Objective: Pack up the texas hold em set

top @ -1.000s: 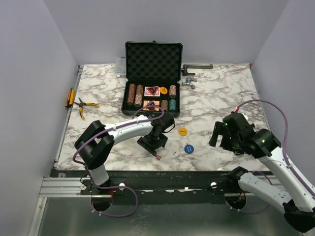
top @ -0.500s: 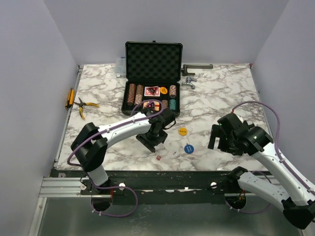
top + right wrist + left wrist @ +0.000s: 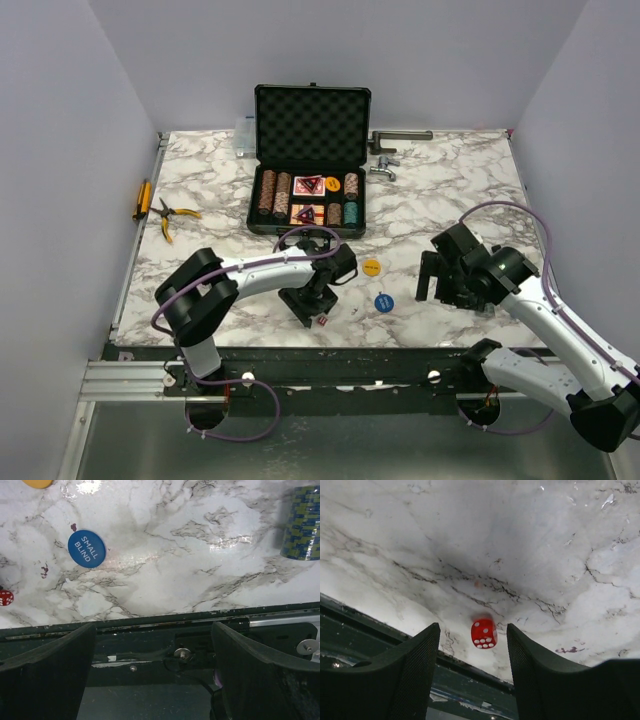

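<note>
The black foam-lined case [image 3: 311,125] stands open at the back, with brown and teal chip stacks, cards and a red triangle in its tray [image 3: 308,199]. A red die [image 3: 484,633] [image 3: 323,320] lies on the marble near the front edge. My left gripper [image 3: 472,630] [image 3: 306,304] hangs open just over it, a finger on each side, not touching it. The yellow disc [image 3: 371,267] and blue "small blind" disc [image 3: 86,549] [image 3: 384,301] lie to its right. My right gripper [image 3: 152,630] [image 3: 438,279] is open and empty. A teal chip stack [image 3: 302,522] stands beside it.
Pliers [image 3: 172,215] and a yellow-handled tool [image 3: 142,199] lie at the left edge. Metal tools [image 3: 396,150] and a clear organiser box [image 3: 245,136] sit beside the case. A small white bit [image 3: 354,312] lies near the red die. The table's dark front rail [image 3: 160,625] runs close under both grippers.
My left gripper has swung toward the front edge and come down over the red die, its jaws slightly narrower. The right arm has edged left.
</note>
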Motion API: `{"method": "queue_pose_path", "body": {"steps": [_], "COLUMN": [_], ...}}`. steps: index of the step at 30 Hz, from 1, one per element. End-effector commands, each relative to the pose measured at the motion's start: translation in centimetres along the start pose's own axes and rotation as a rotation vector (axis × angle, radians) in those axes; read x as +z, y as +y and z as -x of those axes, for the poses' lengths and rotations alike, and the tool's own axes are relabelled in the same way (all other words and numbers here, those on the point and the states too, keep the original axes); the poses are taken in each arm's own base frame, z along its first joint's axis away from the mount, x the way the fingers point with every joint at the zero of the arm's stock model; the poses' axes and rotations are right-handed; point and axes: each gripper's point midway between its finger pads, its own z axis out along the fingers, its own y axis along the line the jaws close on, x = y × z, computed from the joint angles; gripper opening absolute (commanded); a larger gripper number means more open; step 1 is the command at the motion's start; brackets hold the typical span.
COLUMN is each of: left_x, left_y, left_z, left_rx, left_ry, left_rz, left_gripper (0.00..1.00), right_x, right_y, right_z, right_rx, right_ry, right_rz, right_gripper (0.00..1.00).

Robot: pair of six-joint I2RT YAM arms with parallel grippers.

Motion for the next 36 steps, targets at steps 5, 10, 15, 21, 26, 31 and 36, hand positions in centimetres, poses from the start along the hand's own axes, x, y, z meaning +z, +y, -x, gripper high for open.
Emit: {"method": "queue_pose_path", "body": {"steps": [5, 10, 15, 21, 26, 31, 36], "left_x": [2.4, 2.7, 2.9, 2.4, -1.4, -7.6, -13.4], "left_y": [-1.7, -1.6, -1.5, -2.3, -4.3, -6.0, -6.6], "left_z": [-1.5, -1.9, -2.2, -2.0, -0.7, 1.6, 3.5], "left_rx": [0.070, 0.063, 0.052, 0.086, 0.130, 0.191, 0.199], "left_ry": [0.037, 0.052, 0.063, 0.055, -0.010, -0.102, -0.146], "left_rz": [-0.021, -0.028, -0.017, -0.041, -0.178, -0.307, -0.392], "left_gripper": [0.49, 0.42, 0.26, 0.00, 0.00, 0.00, 0.00], "right_x": [0.0, 0.1, 0.2, 0.2, 0.1, -0.3, -2.2], "right_y": [0.9, 0.8, 0.8, 0.8, 1.3, 2.8, 4.3], "right_z": [0.0, 0.0, 0.0, 0.0, 0.2, 1.5, 4.2], "right_rx": [-0.026, -0.025, -0.023, -0.026, -0.036, -0.044, -0.040], "right_ry": [0.002, 0.000, 0.000, 0.002, 0.018, 0.009, -0.055], "right_rz": [0.044, 0.038, 0.035, 0.038, 0.041, 0.076, 0.104], "right_gripper": [1.00, 1.00, 1.00, 1.00, 0.99, 0.99, 0.99]}}
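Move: The red die lies almost under the left hand's open fingers: about 3 cm to the right, level fore and aft, and 2 cm below. From that hand, the blue small blind button is some 18 cm right and 4 cm ahead, and the orange button about 15 cm right and 13 cm ahead, both roughly 3 cm lower. From the right hand, the die lies around 26 cm left, level fore and aft, 12 cm below. Sliding right about 3 cm and sinking some 2 cm, the left hand brings its half-open fingers around the die and closes them, pinching it between the pads. It then lifts the die quickly, about 10 cm up and 5 cm forward with some drift to the right, while the wrist tilts the fingers forward about 15 degrees and turns slightly clockwise. Near the end the right hand, fingers wide open, eases about 2 cm forward and left. ##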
